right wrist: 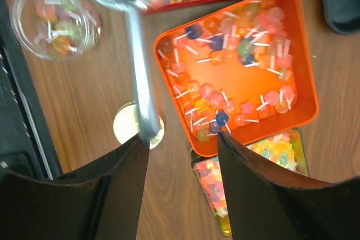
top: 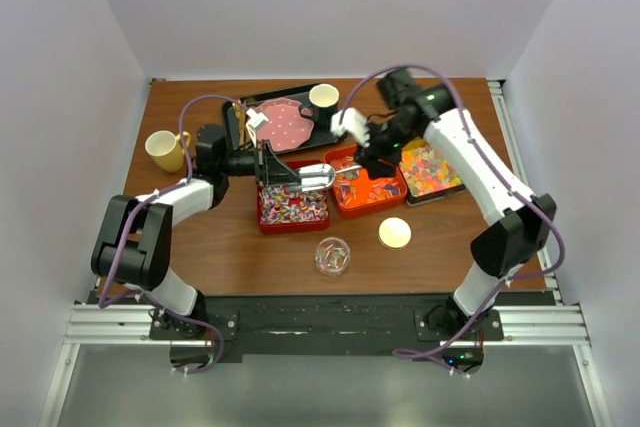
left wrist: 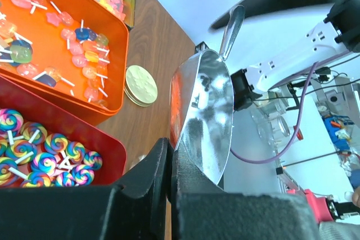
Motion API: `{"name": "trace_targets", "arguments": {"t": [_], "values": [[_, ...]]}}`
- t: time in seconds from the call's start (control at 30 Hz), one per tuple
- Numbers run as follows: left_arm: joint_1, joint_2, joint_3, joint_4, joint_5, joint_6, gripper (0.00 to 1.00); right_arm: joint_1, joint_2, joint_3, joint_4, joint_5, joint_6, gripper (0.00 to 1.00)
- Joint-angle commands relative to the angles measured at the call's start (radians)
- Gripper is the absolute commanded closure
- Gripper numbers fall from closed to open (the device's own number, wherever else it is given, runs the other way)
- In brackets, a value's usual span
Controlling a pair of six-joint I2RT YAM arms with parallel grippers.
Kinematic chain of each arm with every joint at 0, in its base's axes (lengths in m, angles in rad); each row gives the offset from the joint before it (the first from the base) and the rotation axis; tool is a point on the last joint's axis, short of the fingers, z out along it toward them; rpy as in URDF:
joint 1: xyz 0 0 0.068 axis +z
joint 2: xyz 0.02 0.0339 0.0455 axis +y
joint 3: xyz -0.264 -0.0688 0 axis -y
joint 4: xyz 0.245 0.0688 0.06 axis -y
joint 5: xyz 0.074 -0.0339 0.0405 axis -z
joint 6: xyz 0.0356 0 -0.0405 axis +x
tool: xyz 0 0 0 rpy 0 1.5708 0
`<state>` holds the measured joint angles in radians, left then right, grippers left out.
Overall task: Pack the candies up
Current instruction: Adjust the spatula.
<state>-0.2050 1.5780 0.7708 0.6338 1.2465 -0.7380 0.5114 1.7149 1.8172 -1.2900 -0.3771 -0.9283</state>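
My left gripper [top: 275, 173] [left wrist: 171, 151] is shut on the rim of a metal scoop [top: 316, 179] [left wrist: 205, 111], held over the trays. My right gripper [top: 366, 155] [right wrist: 183, 139] is open, and the scoop's handle [right wrist: 138, 77] lies against its left finger. Swirl lollipops fill a red tray [top: 268, 217] [left wrist: 39, 155]. Mixed-colour lollipops lie in an orange tray [top: 345, 209] [right wrist: 236, 71]. Small gummy candies fill a dark tray [top: 430, 169] [right wrist: 270, 150]. A clear cup [top: 332, 255] [right wrist: 56, 21] holds a few candies.
A round yellow lid [top: 395, 233] [right wrist: 125, 126] lies near the cup. A black tray [top: 232, 125] at the back holds a pink dotted plate [top: 285, 123] and a dark mug with a cream inside. A yellow mug [top: 165, 150] stands at the left.
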Motion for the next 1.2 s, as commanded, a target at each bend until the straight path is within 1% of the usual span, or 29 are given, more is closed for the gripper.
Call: {"name": "trace_targets", "arguments": {"t": [0.0,0.1,0.27,0.4,0.53,0.6,0.63,0.73,0.83,1.1,1.17], "values": [[0.006,0.016,0.042,-0.026,0.06,0.057,1.0,-0.031,-0.093,0.033,-0.029,-0.338,0.034,0.44],[0.006,0.017,0.044,-0.026,0.064,0.055,1.0,-0.031,-0.11,-0.009,0.044,-0.376,0.065,0.44],[0.006,0.01,0.044,-0.029,0.06,0.051,1.0,-0.027,-0.077,-0.004,0.052,-0.402,0.04,0.44],[0.007,0.007,0.047,-0.029,0.062,0.043,1.0,0.002,-0.054,-0.004,0.063,-0.356,0.017,0.44],[0.006,0.004,0.047,-0.029,0.062,0.042,1.0,0.007,-0.07,-0.062,0.19,-0.307,0.054,0.45],[0.006,0.002,0.045,-0.031,0.065,0.04,1.0,0.009,-0.061,-0.068,0.207,-0.296,0.054,0.46],[0.007,0.002,0.044,-0.031,0.065,0.038,1.0,0.009,-0.055,-0.062,0.205,-0.295,0.048,0.47],[0.009,0.002,0.045,-0.034,0.065,0.04,1.0,0.013,-0.035,-0.044,0.181,-0.293,0.028,0.54],[0.007,0.004,0.044,-0.034,0.065,0.04,1.0,0.022,-0.029,-0.044,0.182,-0.289,0.023,0.63],[0.009,0.004,0.042,-0.033,0.067,0.035,1.0,0.062,-0.031,-0.056,0.164,-0.24,-0.02,0.67],[0.009,0.004,0.042,-0.033,0.068,0.035,1.0,0.065,-0.029,-0.056,0.166,-0.235,-0.02,0.7]]}}
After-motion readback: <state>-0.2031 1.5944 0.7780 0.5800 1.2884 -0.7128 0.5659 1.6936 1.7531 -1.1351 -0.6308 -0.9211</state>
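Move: The spatula's handle, bowl end held in the left fingers, lies about 5 cm to the right hand's left, 1 cm back and nearly level; from the left hand it is some 11 cm right and 2 cm ahead. Beneath the right hand, roughly 14 cm down and 3 cm back, is the orange box. The red swirl-lollipop box sits 17 cm left and 6 cm back, the jar about 8 cm left and 20 cm back. Rising some 5 cm as it draws back and left, the open right hand then comes down about 4 cm while still working left, ending some 6 cm left with its fingers astride the spatula's handle. Its fingertips swing roughly 15 degrees farther towards the left, and the gap narrows partway without shutting. The left hand stays put, keeping its pinch on the bowl. ##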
